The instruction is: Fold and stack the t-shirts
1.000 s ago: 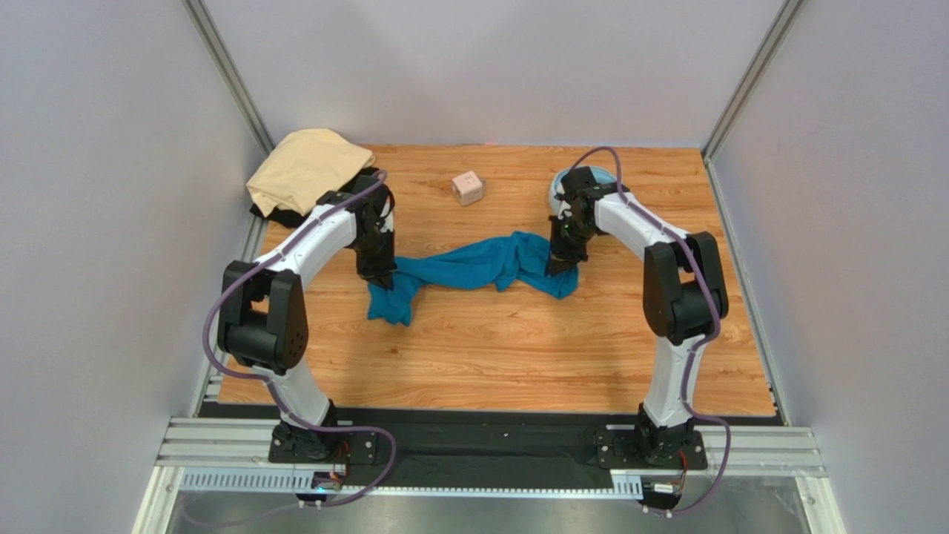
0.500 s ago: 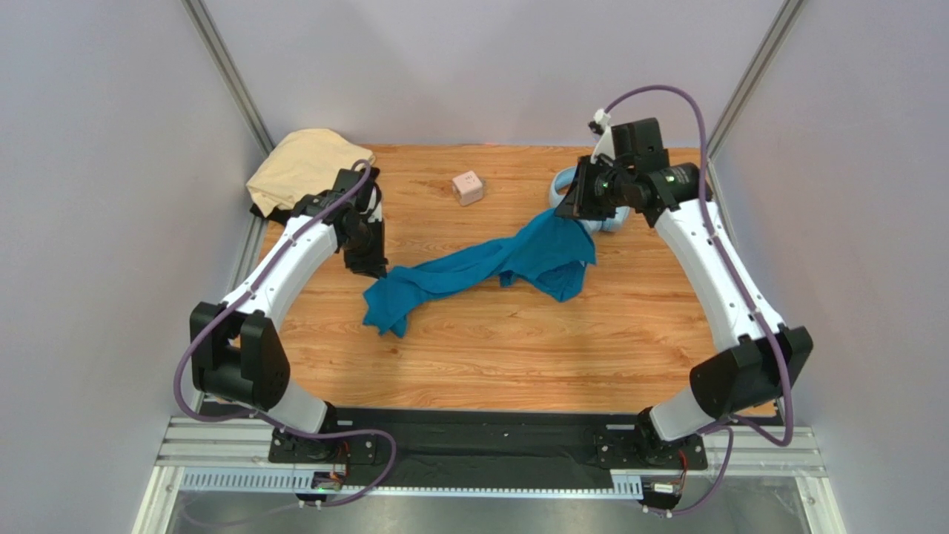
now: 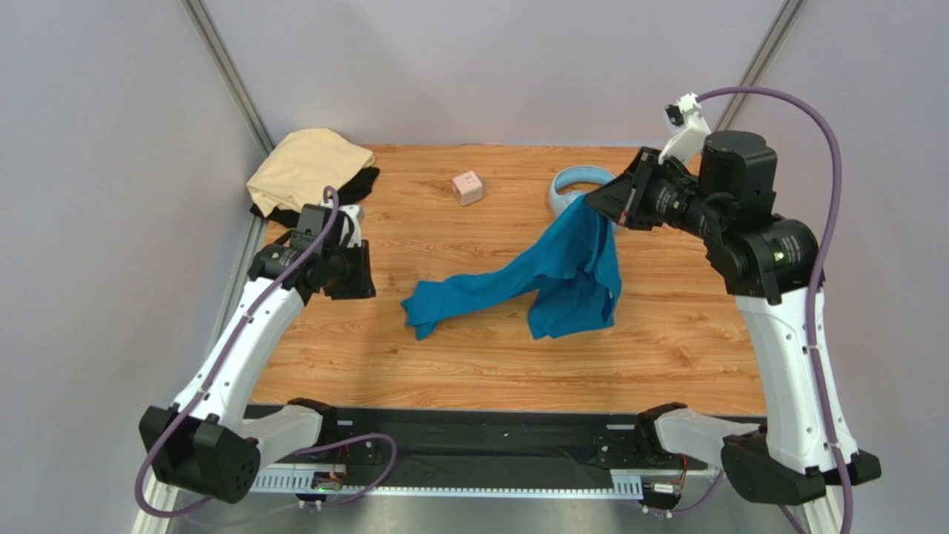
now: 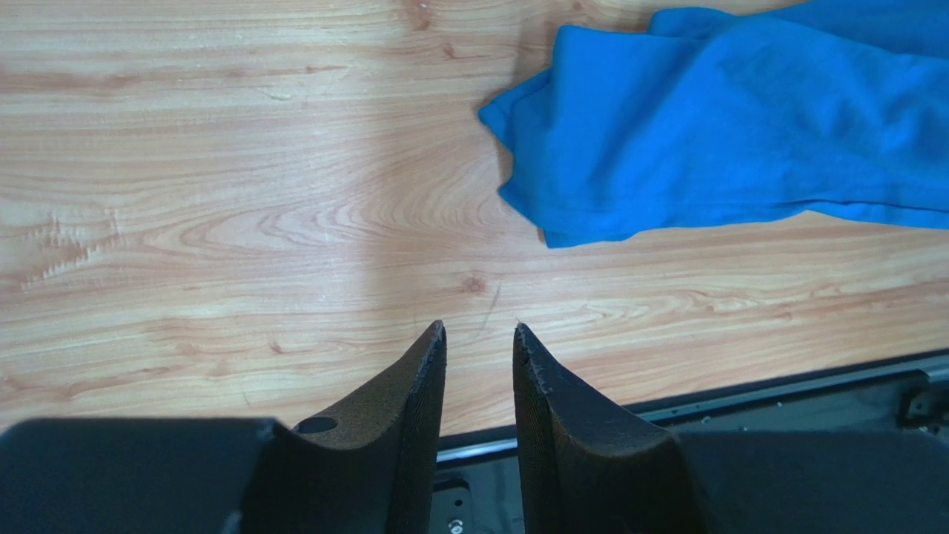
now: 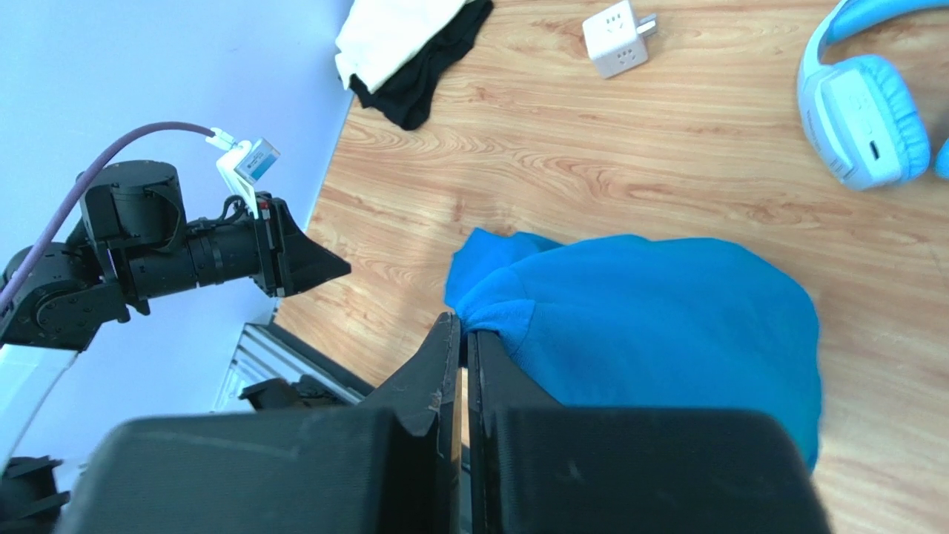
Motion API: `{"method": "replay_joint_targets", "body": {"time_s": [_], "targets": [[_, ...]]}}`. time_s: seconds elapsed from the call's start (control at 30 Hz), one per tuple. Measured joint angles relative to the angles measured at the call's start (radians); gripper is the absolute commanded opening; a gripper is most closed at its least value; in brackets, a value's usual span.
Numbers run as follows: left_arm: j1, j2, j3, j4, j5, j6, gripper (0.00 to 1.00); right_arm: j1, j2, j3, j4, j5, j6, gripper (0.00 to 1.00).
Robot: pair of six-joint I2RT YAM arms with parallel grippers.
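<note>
The teal-blue t-shirt (image 3: 563, 273) hangs by one bunched edge from my right gripper (image 3: 605, 205), raised above the table's back right. Its lower part trails left onto the wood, ending in a crumpled tip (image 3: 426, 312). In the right wrist view the right gripper (image 5: 466, 326) is shut on a fold of that shirt (image 5: 657, 323). My left gripper (image 3: 359, 274) hovers left of the tip, apart from it. Its jaws (image 4: 479, 334) are open with only bare wood between them, the teal shirt (image 4: 724, 134) lying ahead to the right. The tan t-shirt (image 3: 303, 161) lies over the black one (image 3: 359, 183) at the back left corner.
A small pink cube (image 3: 469, 187) sits at the back centre, and light-blue headphones (image 3: 570, 181) lie behind the hanging shirt. Grey walls close off the left, right and back. The black base rail (image 3: 490, 439) runs along the near edge.
My right arm has lifted the teal shirt's right end up and to the right. The left gripper has opened, let go of the shirt's left end and drawn back left; the tip slid right.
</note>
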Motion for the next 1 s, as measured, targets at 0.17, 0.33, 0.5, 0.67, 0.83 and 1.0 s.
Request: {"method": "replay_joint_targets", "body": {"time_s": [0.17,0.33,0.5,0.67,0.83,1.0], "targets": [[0.0,-0.052,-0.032,0.005,0.036,0.004,0.36,0.003,-0.04,-0.093,0.0,-0.024,0.043,0.0],[-0.001,-0.059,-0.112,0.017,0.105,0.001,0.37,0.006,0.027,-0.17,-0.001,-0.026,0.055,0.0],[-0.013,-0.056,-0.206,0.048,0.147,-0.028,0.38,0.006,0.076,-0.219,-0.004,-0.026,0.055,0.0],[-0.018,0.042,-0.193,0.084,0.182,-0.068,0.38,0.006,0.08,-0.228,-0.007,-0.025,0.049,0.0],[-0.039,0.221,-0.103,0.121,0.197,-0.089,0.38,0.006,0.082,-0.228,-0.008,-0.017,0.029,0.0],[-0.06,0.389,-0.041,0.177,0.227,-0.111,0.38,0.0,0.091,-0.228,-0.022,0.002,0.002,0.0]]}}
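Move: The turquoise t-shirt's free left end lies flat on the table about 8 cm right of the left hand, 3 cm ahead and 14 cm below it. From the right hand, which holds the shirt's other end high, that free end is roughly 27 cm left, 1 cm ahead and 38 cm down. The headphones are about 29 cm ahead and 6 cm right of the right hand; the white block sits 33 cm ahead, 19 cm left. Sinking some 11 cm, mostly in the first half, the right hand tips its fingers about 20 degrees further down and keeps its pinch on the shirt, then almost stops. The left hand, empty and still partly open, first draws back 4 cm, then swings forward again while going down 9 cm and right 6 cm towards the shirt's free end, its fingers tilting steeper. ##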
